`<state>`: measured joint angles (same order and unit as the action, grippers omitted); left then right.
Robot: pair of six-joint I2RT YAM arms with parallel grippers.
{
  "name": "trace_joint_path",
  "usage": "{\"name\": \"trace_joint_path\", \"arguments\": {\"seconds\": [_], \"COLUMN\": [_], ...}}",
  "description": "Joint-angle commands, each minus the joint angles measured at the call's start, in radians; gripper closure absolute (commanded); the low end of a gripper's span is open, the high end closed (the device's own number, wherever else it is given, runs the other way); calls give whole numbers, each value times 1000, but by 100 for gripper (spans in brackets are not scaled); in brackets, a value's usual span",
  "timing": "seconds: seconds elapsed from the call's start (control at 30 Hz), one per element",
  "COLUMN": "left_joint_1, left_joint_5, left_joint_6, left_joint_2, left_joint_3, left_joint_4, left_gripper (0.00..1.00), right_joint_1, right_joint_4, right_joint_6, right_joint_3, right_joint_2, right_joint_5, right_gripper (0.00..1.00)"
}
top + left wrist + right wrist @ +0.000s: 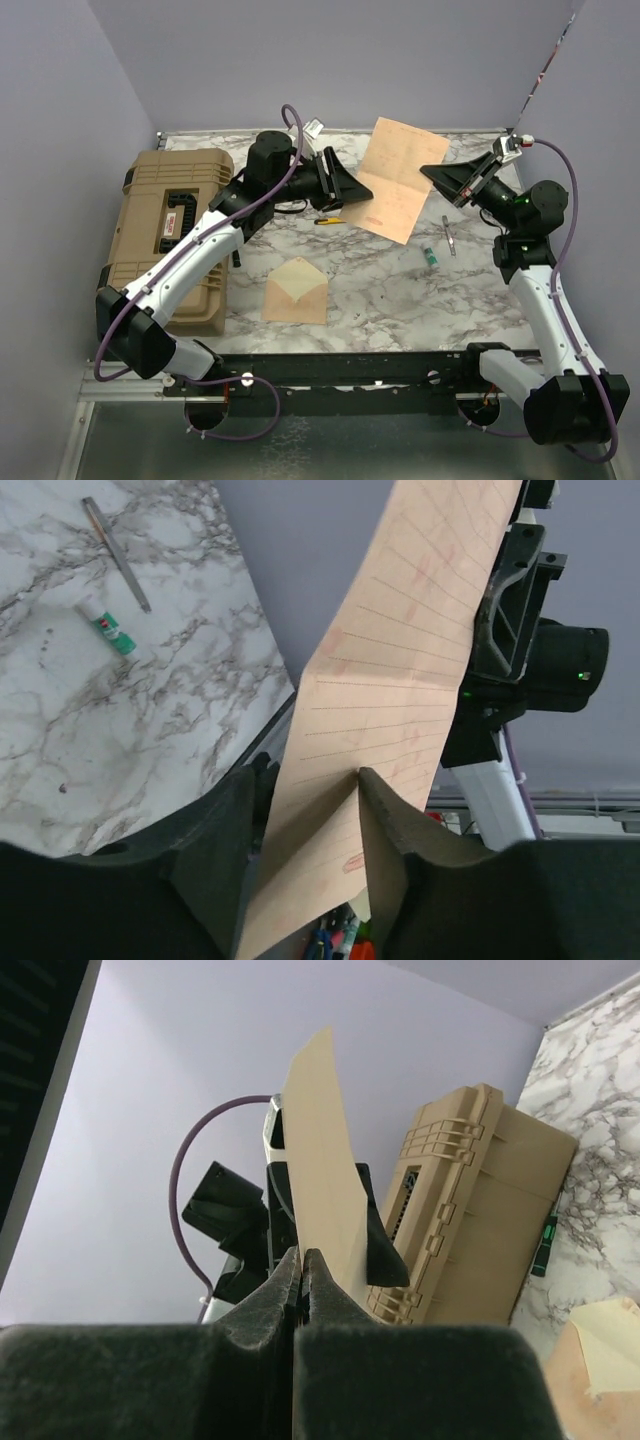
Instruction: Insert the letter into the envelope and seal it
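The letter [392, 178] is a peach-tan lined sheet held up in the air above the back of the table, between my two grippers. My right gripper [432, 172] is shut on its right edge; in the right wrist view its fingers [303, 1252] pinch the letter [325, 1160] edge-on. My left gripper [365, 192] is at the sheet's left edge. In the left wrist view its jaws [305, 790] stand apart with the letter [400, 680] between them, one finger touching the paper. The envelope [297, 290] lies flat on the marble table, flap open, near the front middle.
A tan hard case [175, 230] sits at the left of the table. A small green-and-white tube [429, 257] and a thin metal tool [449, 235] lie to the right of the middle. A yellow-and-black item [328, 220] lies under the left arm.
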<state>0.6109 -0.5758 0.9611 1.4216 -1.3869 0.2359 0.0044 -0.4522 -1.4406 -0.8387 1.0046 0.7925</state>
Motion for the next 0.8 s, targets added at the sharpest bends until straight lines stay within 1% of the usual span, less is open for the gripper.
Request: {"name": "trace_joint_path", "arguments": {"seconds": [0.0,0.13,0.23,0.33,0.47,0.6,0.67,0.77], "left_joint_1": [5,4,3,2,1,-6,-9,-15], "left_joint_5": [-118,-132,-104,-105,-107,-106,-102,-97], "left_joint_6": [155,219,229,264,349,377,381,382], "left_joint_2": [-45,-48,-66,-54,-16,18,31,46], "left_joint_3": [34,75,108,123,143,129,118,108], "left_joint_4": [-152,-224,-282,-356,-478,-516,-520,-524], "left_gripper": [63,99,100,100,100,100,100,100], "right_joint_1": [-7,-7,-7,-7,-7,-7,-7,-7], "right_joint_4": [-72,-130,-123,-28,82,114,137,223], "right_joint_6": [17,51,140,317,486,551,575,645], "right_joint_3": [-34,-42,-71,-111,-150,-173,-176,-200], "right_joint_2": [5,22,26,16,3,3,-5,-26], "right_joint_5": [76,110,147,174,237,372,418,473], "right_gripper": [100,100,100,98,76,57,50,40]}}
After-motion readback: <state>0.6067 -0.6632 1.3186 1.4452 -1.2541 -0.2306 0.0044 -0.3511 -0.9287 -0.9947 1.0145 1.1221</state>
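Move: The letter, already lifted and pinched near its right edge by the right hand, has its middle about 6 cm left of that hand and a couple below. From the left hand, half open around the letter's left side, that middle is some 5 cm right, 2 ahead and 2 above. On the table about 30 cm below the left hand lie the envelope, 16 left and 5 back; the yellow cutter, 7 left and 17 ahead; and the glue stick, 20 right and 5 ahead. The letter's left side gets pinched as the left fingers shut fully, that hand rising some 4 cm and rolling so its left side dips. Only then do the right fingers open to a little over half, loosing their pinch; the right hand draws back 4 to 5 cm, drifts slightly left, and swings its fingertips upward in a turn of over 30 degrees, staying beside the sheet. ##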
